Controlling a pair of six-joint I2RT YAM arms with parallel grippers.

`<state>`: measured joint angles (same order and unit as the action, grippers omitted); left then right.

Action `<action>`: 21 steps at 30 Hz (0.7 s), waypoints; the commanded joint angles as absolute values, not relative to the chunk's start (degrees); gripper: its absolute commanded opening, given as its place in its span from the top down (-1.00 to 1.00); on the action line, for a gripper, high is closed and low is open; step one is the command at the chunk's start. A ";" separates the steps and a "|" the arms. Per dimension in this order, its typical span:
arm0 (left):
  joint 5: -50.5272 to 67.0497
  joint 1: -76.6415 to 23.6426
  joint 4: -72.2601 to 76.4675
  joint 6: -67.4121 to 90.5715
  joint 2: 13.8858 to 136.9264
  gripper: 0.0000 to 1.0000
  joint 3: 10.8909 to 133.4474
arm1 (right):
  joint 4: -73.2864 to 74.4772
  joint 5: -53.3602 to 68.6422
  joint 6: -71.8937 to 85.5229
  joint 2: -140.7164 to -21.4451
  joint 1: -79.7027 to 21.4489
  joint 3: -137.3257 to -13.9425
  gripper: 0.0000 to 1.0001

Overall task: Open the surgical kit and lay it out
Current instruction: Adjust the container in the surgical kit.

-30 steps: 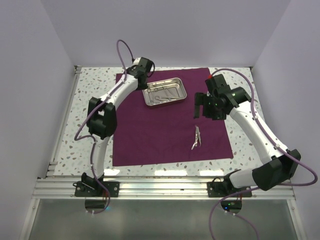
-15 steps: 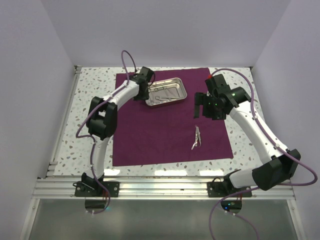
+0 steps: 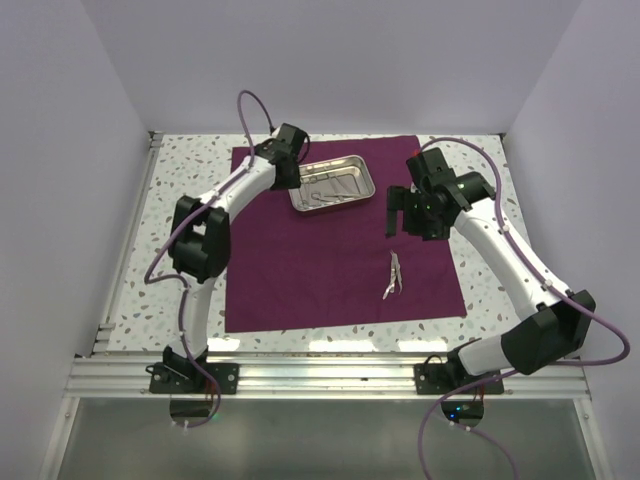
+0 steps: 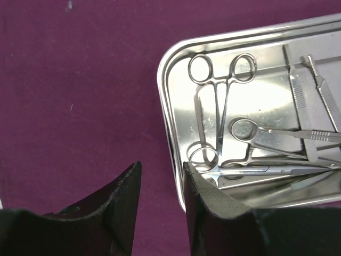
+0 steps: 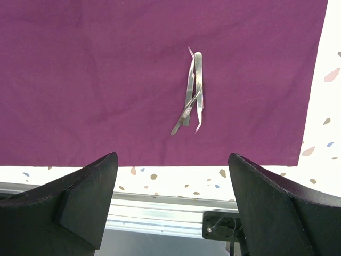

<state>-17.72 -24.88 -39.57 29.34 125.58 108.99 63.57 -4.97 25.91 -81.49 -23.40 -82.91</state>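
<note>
The dark purple cloth lies spread flat on the table. On its far part sits the shiny steel tray, holding ring-handled forceps and several other slim steel tools. My left gripper is open at the tray's left end. One finger is over the tray rim, the other over the cloth, and nothing is clamped. Three slim silver instruments lie crossed on the cloth. My right gripper hangs wide open above them, empty.
Speckled white tabletop borders the cloth on every side. An aluminium rail runs along the near edge by the arm bases. Pale walls enclose the left, back and right.
My left jaws have widened and the left wrist has shifted slightly at the tray's left end. The right arm has dipped a little, jaws unchanged.
</note>
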 commanded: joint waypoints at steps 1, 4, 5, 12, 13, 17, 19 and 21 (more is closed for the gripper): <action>-15.12 -25.14 -37.27 29.44 123.66 0.18 110.92 | 62.67 -4.66 25.58 -81.74 -23.38 -84.90 -0.76; -14.68 -25.22 -37.27 29.88 125.33 0.19 110.74 | 62.84 -5.01 25.66 -81.74 -23.38 -85.08 -0.76; -14.68 -25.22 -37.27 30.23 126.20 0.20 110.39 | 62.93 -5.18 25.58 -81.74 -23.29 -85.17 -0.76; -14.50 -25.05 -37.62 31.11 128.58 0.46 108.90 | 63.54 -6.68 24.17 -84.81 -23.38 -90.51 -0.76; -14.41 -25.05 -37.53 31.11 128.76 0.50 108.81 | 63.72 -6.85 23.82 -86.73 -23.38 -91.83 -0.76; -13.54 -24.61 -37.18 30.68 129.72 0.66 108.02 | 63.81 -6.94 23.03 -92.61 -23.29 -101.74 -0.77; -12.92 -24.35 -36.74 30.32 129.73 0.77 107.41 | 64.16 -7.03 22.41 -95.61 -23.29 -107.19 -0.77; -12.66 -24.17 -36.47 29.71 129.73 0.84 106.70 | 64.68 -7.21 22.06 -100.44 -23.29 -110.90 -0.77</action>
<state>-14.06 -24.77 -37.28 30.85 129.40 108.49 64.49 -6.61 24.21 -96.20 -23.40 -104.66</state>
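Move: The left gripper hangs half open over the container's left rim, whose middle is about 2 cm ahead, 1 cm right and 4 cm down; the container's own middle is some 4 cm ahead, 11 cm right and 5 cm down. Inside, a ring-handled clamp lies 5 cm ahead and 6 cm right of this gripper. From the right gripper the container is about 23 cm ahead, 16 cm left and 16 cm down, with the tweezers nearly underneath, 3 cm back, 1 cm left and 17 cm down. Lower the left gripper about 3.5 cm, easing just over 1 cm right, so the fingertips straddle the container's left rim near its closer corner, and close them as you sink until they pinch the rim. Hold the right gripper wide open; partway through, send it forward about 8 cm, rising 4 cm and drifting left towards the container's right end, touching nothing. ##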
